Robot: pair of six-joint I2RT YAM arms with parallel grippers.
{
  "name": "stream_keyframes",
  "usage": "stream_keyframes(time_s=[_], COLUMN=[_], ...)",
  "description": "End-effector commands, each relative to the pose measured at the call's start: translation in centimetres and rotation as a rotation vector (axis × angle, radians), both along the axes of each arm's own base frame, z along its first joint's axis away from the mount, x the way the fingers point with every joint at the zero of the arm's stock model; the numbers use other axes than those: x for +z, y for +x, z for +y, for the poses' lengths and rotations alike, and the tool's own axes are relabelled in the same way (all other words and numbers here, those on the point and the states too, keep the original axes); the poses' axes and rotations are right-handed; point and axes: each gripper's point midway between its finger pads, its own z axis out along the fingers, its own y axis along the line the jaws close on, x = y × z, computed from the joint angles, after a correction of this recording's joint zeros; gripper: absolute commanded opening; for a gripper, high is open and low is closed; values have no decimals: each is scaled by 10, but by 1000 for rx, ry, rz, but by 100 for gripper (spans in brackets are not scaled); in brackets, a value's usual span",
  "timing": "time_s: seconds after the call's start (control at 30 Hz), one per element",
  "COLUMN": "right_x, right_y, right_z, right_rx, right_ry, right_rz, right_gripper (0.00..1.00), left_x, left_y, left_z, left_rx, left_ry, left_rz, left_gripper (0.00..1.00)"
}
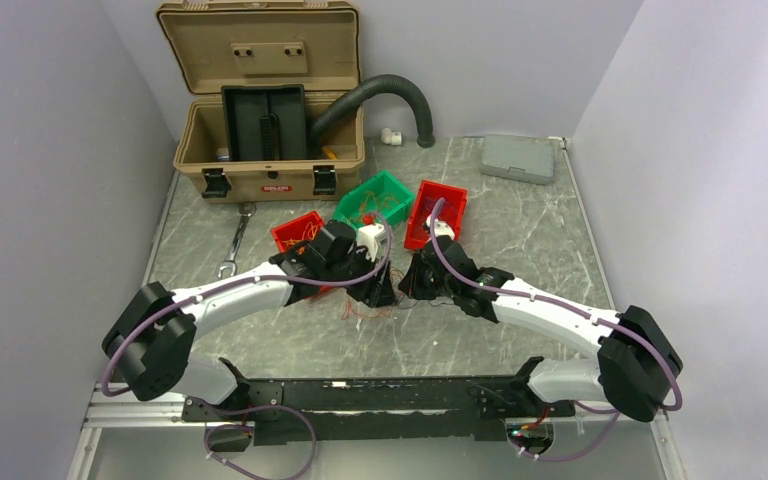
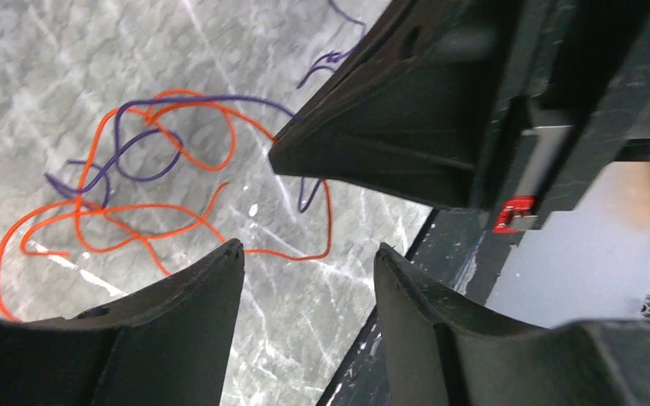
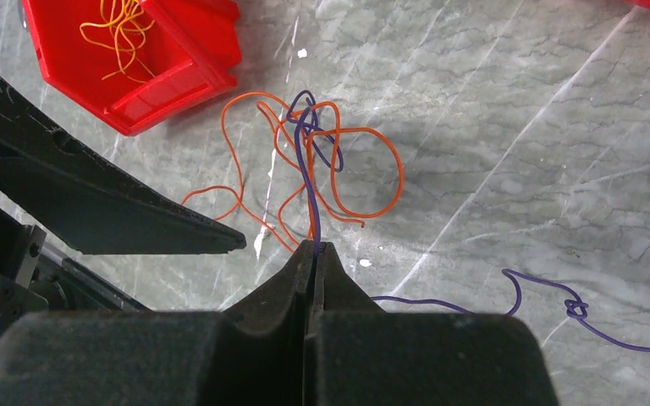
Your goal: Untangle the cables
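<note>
The cables are thin orange and dark purple strands in a loose tangle (image 3: 313, 152) on the marble table, also seen as the tangle (image 2: 135, 169) in the left wrist view. My right gripper (image 3: 314, 246) is shut on a purple cable (image 3: 307, 182) that runs up out of the tangle into its tips. My left gripper (image 2: 308, 249) stands open just beside the tangle, with an orange strand in view between its fingers. Both grippers meet at mid-table, left gripper (image 1: 380, 290) and right gripper (image 1: 416, 285) close together. A separate purple strand (image 3: 575, 309) with a knot lies to the right.
A red bin (image 3: 186, 80) with yellow strands sits close behind the tangle. Further back are a green bin (image 1: 385, 176), another red bin (image 1: 450, 188), an open tan toolbox (image 1: 260, 110), a black hose (image 1: 390, 95), a wrench (image 1: 235, 240) and a grey box (image 1: 517, 157).
</note>
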Motion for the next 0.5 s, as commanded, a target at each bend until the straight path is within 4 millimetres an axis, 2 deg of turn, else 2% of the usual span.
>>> stream_keyframes(time_s=[0.0, 0.13, 0.2, 0.23, 0.3, 0.37, 0.4, 0.47], right_x=[17, 20, 22, 23, 25, 24, 24, 21], right_y=[5, 5, 5, 6, 5, 6, 7, 7], right_z=[9, 10, 10, 9, 8, 5, 3, 0], right_rx=[0, 1, 0, -2, -4, -12, -16, -26], right_ry=[61, 71, 71, 69, 65, 57, 55, 52], right_rz=[-27, -27, -30, -32, -37, -41, -42, -40], right_gripper=[0, 0, 0, 0, 0, 15, 23, 29], left_x=[21, 12, 6, 2, -4, -10, -12, -9], left_y=[-3, -5, -5, -4, -3, -1, 1, 3], left_z=[-22, -29, -32, -32, -34, -31, -28, -21], left_rx=[-62, -87, -93, -93, -93, -79, -64, -39], left_ry=[-136, -147, -147, -141, -127, -101, -87, -79], left_rz=[-13, 24, 42, 52, 63, 63, 55, 28], left_gripper=[63, 61, 56, 51, 33, 2, 0, 0])
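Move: The orange strand to be pinched hangs just below the right fingertips, about 2 cm to the left hand's right and 3 cm below it; from the right hand it is some 2 cm down. From the left hand, the loose orange-and-purple tangle lies on the table about 4 cm left, level fore and aft, 7 cm down. The green bin is roughly 18 cm ahead and 4 cm left, the left red bin 8 cm ahead and 17 cm left. The orange strand under the right hand's grip gets pinched between the left fingertips: the open left hand eases about 2 cm to its right, then sinks some 3 cm beside the right fingers while closing fully. The right hand stays in place, still pinching the purple cable, and opens partway only as the left fingers shut, letting the purple go. ##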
